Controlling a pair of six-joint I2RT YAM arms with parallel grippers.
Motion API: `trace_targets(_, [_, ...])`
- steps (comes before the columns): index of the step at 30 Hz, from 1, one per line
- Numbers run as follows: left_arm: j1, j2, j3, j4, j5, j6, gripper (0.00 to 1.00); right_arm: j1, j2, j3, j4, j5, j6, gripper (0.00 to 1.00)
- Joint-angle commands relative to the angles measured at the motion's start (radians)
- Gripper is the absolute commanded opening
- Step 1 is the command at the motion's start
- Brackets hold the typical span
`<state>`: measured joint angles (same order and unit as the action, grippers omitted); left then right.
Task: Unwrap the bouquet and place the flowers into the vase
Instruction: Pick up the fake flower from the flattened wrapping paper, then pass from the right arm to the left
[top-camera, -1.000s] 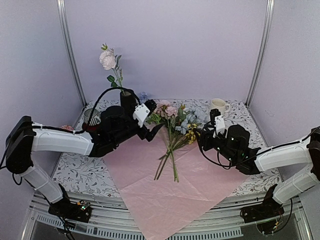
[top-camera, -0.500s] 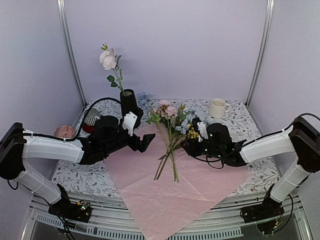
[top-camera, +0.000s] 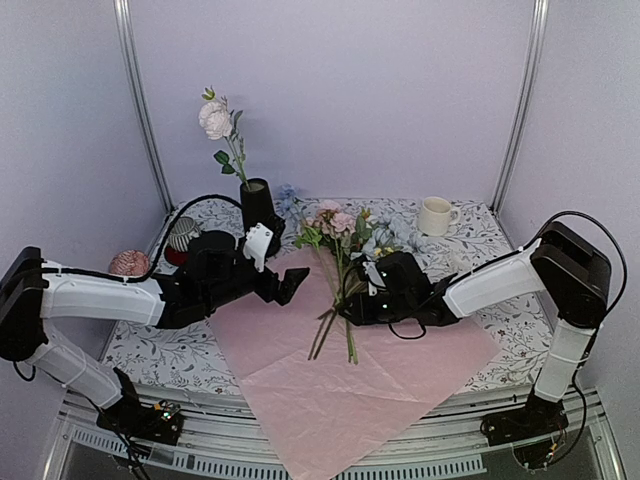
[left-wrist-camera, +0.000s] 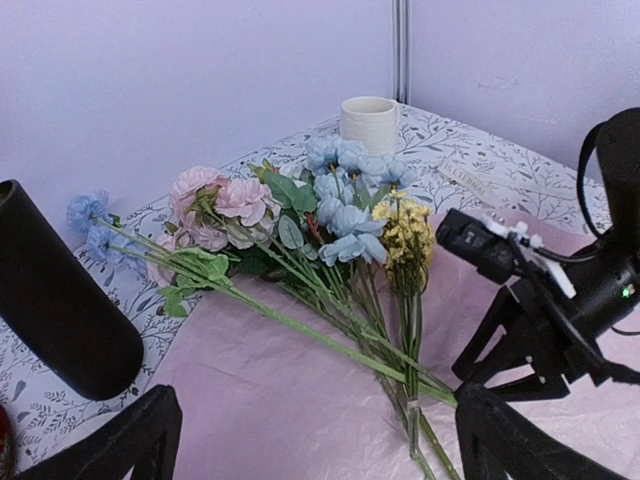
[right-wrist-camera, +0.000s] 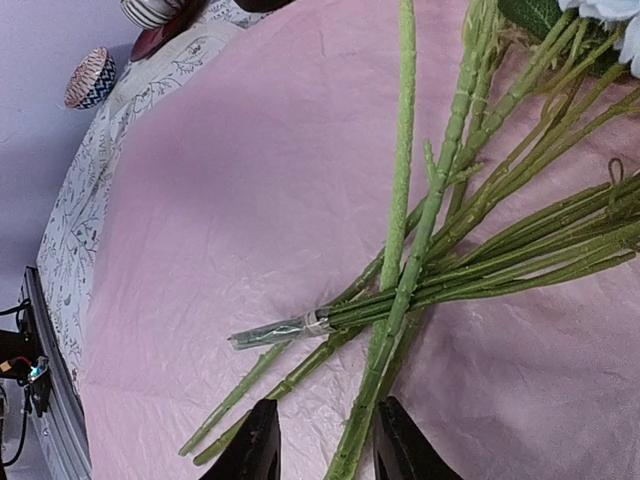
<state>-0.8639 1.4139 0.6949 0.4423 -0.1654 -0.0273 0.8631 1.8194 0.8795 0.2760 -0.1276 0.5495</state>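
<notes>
The bouquet lies unwrapped: its lilac-pink paper (top-camera: 340, 380) is spread flat on the table with the flowers (top-camera: 345, 245) loose on top, blooms toward the back. The black vase (top-camera: 257, 205) stands at the back left with one pale pink rose (top-camera: 215, 118) in it. My left gripper (top-camera: 287, 284) hovers wide open over the paper, left of the stems (left-wrist-camera: 400, 350). My right gripper (top-camera: 350, 306) is down at the stems. In the right wrist view its fingertips (right-wrist-camera: 258, 445) stand a little apart with one thick green stem (right-wrist-camera: 400, 290) running between them, nearer the right finger.
A white mug (top-camera: 436, 214) stands at the back right. A striped grey cup (top-camera: 182, 233) and a small pink patterned bowl (top-camera: 128, 263) sit to the left of the vase. The floral tablecloth (top-camera: 500, 230) ends at the metal frame along the near edge.
The right gripper has reached left from beside the flowers down to the stems, and its jaws have narrowed. The left gripper drew back from the vase, then held still.
</notes>
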Motion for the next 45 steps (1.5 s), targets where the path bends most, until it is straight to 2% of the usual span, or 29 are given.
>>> trace_targets(1, [-0.003,-0.032,-0.008,0.009,0.002,0.018,0.98,0.004,0.050,0.051,-0.052,-0.014,0.019,0.33])
trace_targets(13, [-0.004,-0.036,-0.006,0.001,0.017,0.032,0.98,0.004,0.109,0.095,-0.074,0.001,0.033,0.28])
trace_targets(14, [-0.003,-0.033,-0.005,-0.002,0.014,0.032,0.98,0.004,0.113,0.099,-0.075,0.000,0.034,0.27])
trace_targets(17, [-0.003,-0.025,0.001,-0.014,0.014,0.033,0.98,0.004,0.111,0.106,-0.077,0.002,0.037,0.16])
trace_targets(21, [-0.004,-0.023,0.005,-0.020,0.017,0.028,0.98,0.004,0.046,0.076,-0.061,0.047,0.044,0.13])
trace_targets(24, [-0.003,-0.025,0.008,-0.023,0.001,0.010,0.98,0.004,-0.015,0.051,-0.052,0.087,0.043,0.04])
trace_targets(30, [-0.003,-0.024,0.024,-0.041,0.003,-0.039,0.98,0.005,-0.120,-0.003,-0.027,0.135,0.041,0.05])
trace_targets(33, [-0.003,-0.028,0.022,-0.028,0.008,-0.096,0.98,0.004,-0.162,-0.037,0.012,0.135,0.040,0.05])
trace_targets(37, [0.004,-0.030,0.019,0.016,0.051,-0.245,0.98,0.004,-0.245,-0.132,0.134,0.120,0.037,0.05])
trace_targets(42, [0.025,-0.020,0.042,0.088,0.189,-0.430,0.98,0.020,-0.363,-0.254,0.330,0.075,-0.028,0.04])
trace_targets(45, [0.049,-0.021,0.040,0.190,0.302,-0.505,0.98,0.055,-0.438,-0.313,0.440,0.065,-0.107,0.04])
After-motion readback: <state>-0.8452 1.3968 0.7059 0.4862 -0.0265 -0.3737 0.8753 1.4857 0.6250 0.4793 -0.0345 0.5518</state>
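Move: The pink flower's stem passes just under the right fingers, about 3 cm below and 1 cm left, its blooms some 28 cm farther ahead. From the right hand the yellow flowers lie about 14 cm ahead and 8 cm right, the vase about 20 cm ahead and 18 cm left. For the left hand that stem is some 10 cm right, 1 cm back and 16 cm below. The right hand sinks 3 cm, pinches the pink flower's stem and lifts about 11 cm, drawing right. ##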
